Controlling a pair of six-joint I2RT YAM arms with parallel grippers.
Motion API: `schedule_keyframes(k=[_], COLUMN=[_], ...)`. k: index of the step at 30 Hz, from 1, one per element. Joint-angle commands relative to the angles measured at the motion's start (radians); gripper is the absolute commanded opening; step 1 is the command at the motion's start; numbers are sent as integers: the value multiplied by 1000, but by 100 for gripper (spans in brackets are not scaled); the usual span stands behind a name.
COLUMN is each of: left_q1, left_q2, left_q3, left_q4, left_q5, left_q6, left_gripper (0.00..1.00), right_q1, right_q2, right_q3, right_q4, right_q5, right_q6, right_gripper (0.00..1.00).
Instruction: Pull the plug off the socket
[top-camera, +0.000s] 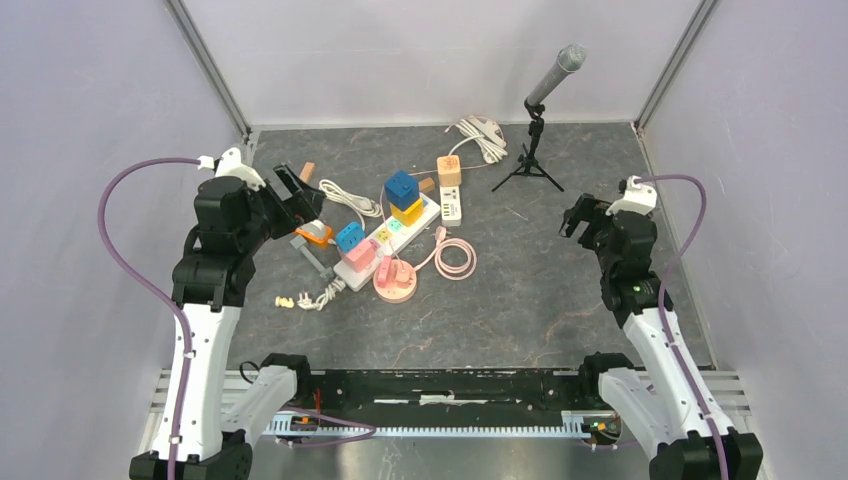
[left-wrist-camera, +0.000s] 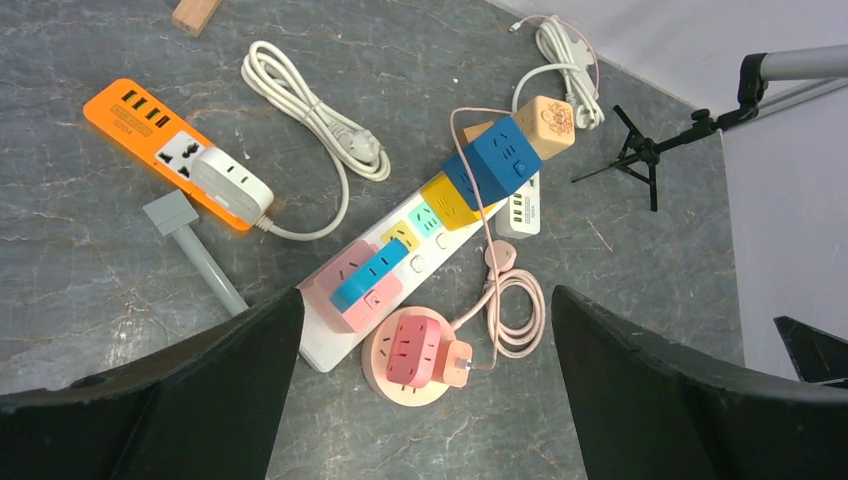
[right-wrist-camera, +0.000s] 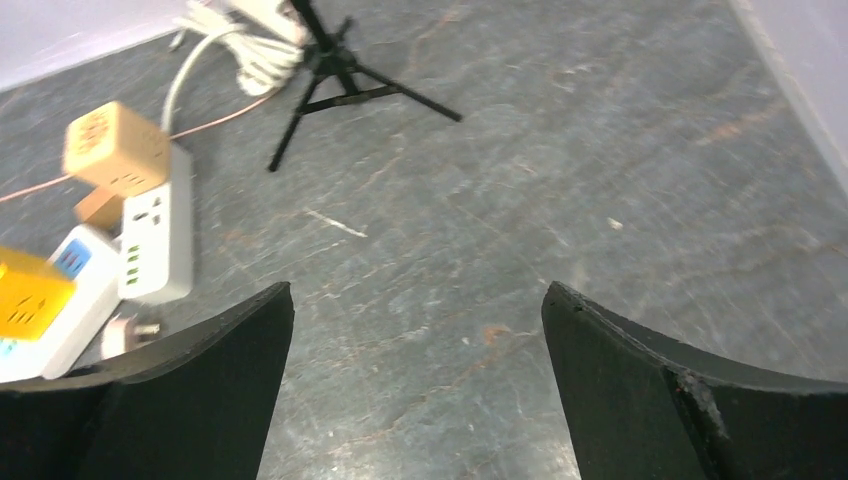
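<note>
A long white power strip (top-camera: 424, 215) lies mid-table with a blue cube adapter (top-camera: 401, 188), a yellow one (top-camera: 407, 211) and a pink-and-blue adapter (top-camera: 355, 246) plugged in. Beside its near end is a round peach socket (left-wrist-camera: 385, 387) holding a red adapter (left-wrist-camera: 413, 348) and a peach plug (left-wrist-camera: 456, 362) with a coiled pink cable (left-wrist-camera: 515, 315). An orange strip (left-wrist-camera: 140, 125) holds a white plug (left-wrist-camera: 231, 184). My left gripper (top-camera: 296, 190) is open, above and left of the strips. My right gripper (top-camera: 577, 215) is open over bare table at the right.
A microphone on a black tripod (top-camera: 531, 160) stands at the back. A small white strip (top-camera: 450, 207) with a tan cube (top-camera: 448, 170) lies behind the long strip. A coiled white cable (top-camera: 480, 135) is at the back, a grey L-shaped piece (left-wrist-camera: 190, 245) by the orange strip.
</note>
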Motion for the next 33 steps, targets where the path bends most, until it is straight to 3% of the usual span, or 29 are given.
schedule_keyframes(k=[1, 3, 6, 13, 16, 21, 24, 26, 33], left_q1=[4, 4, 4, 4, 4, 4, 5, 5, 5], left_q2=[-15, -16, -16, -7, -7, -15, -28, -38, -35], left_q3=[32, 27, 23, 31, 28, 18, 12, 8, -15], left_q4=[-4, -3, 8, 24, 29, 30, 47, 40, 30], left_q5=[0, -21, -22, 17, 43, 65, 162, 106, 123], left_q6=[-10, -10, -6, 13, 5, -11, 37, 12, 3], left_gripper=[100, 100, 100, 100, 100, 100, 100, 100, 100], right_q1=[2, 2, 2, 2, 11, 79, 147, 207, 538], right_q2=[-52, -77, -103, -128, -107, -128, -133, -115, 79], right_q3=[42, 20, -25, -127, -158, -209, -207, -189, -36], right_q4=[-45, -10, 53, 209, 260, 332, 313, 271, 144], right_q5=[217, 200, 31, -323, -442, -442, -370, -321, -140], right_q6=[43, -4, -70, -42, 33, 151, 204, 217, 240], right_gripper=[98, 98, 98, 98, 94, 95, 97, 98, 96])
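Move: The salmon plug on the round socket, apparently the thing aimed at, sits about 35 cm left of the right hand, 3 cm back and some 14 cm below; the pink plug stands 4 cm farther left beside it. The coiled cord lies 23 cm left of the right hand and 2 cm ahead, the yellow plug 33 cm left and 11 cm ahead. From the left hand the salmon plug is 18 cm right, 1 cm ahead, 26 cm below. Towards the round socket and its salmon plug, still out of reach, the right hand sweeps about 16 cm left and some 5 cm back, after a small swing right and up, ending about 2 cm lower. It turns counter-clockwise some 30 degrees with its left side rising, fingers still wide open and touching nothing. The open left hand just eases a couple of centimetres right and back. ##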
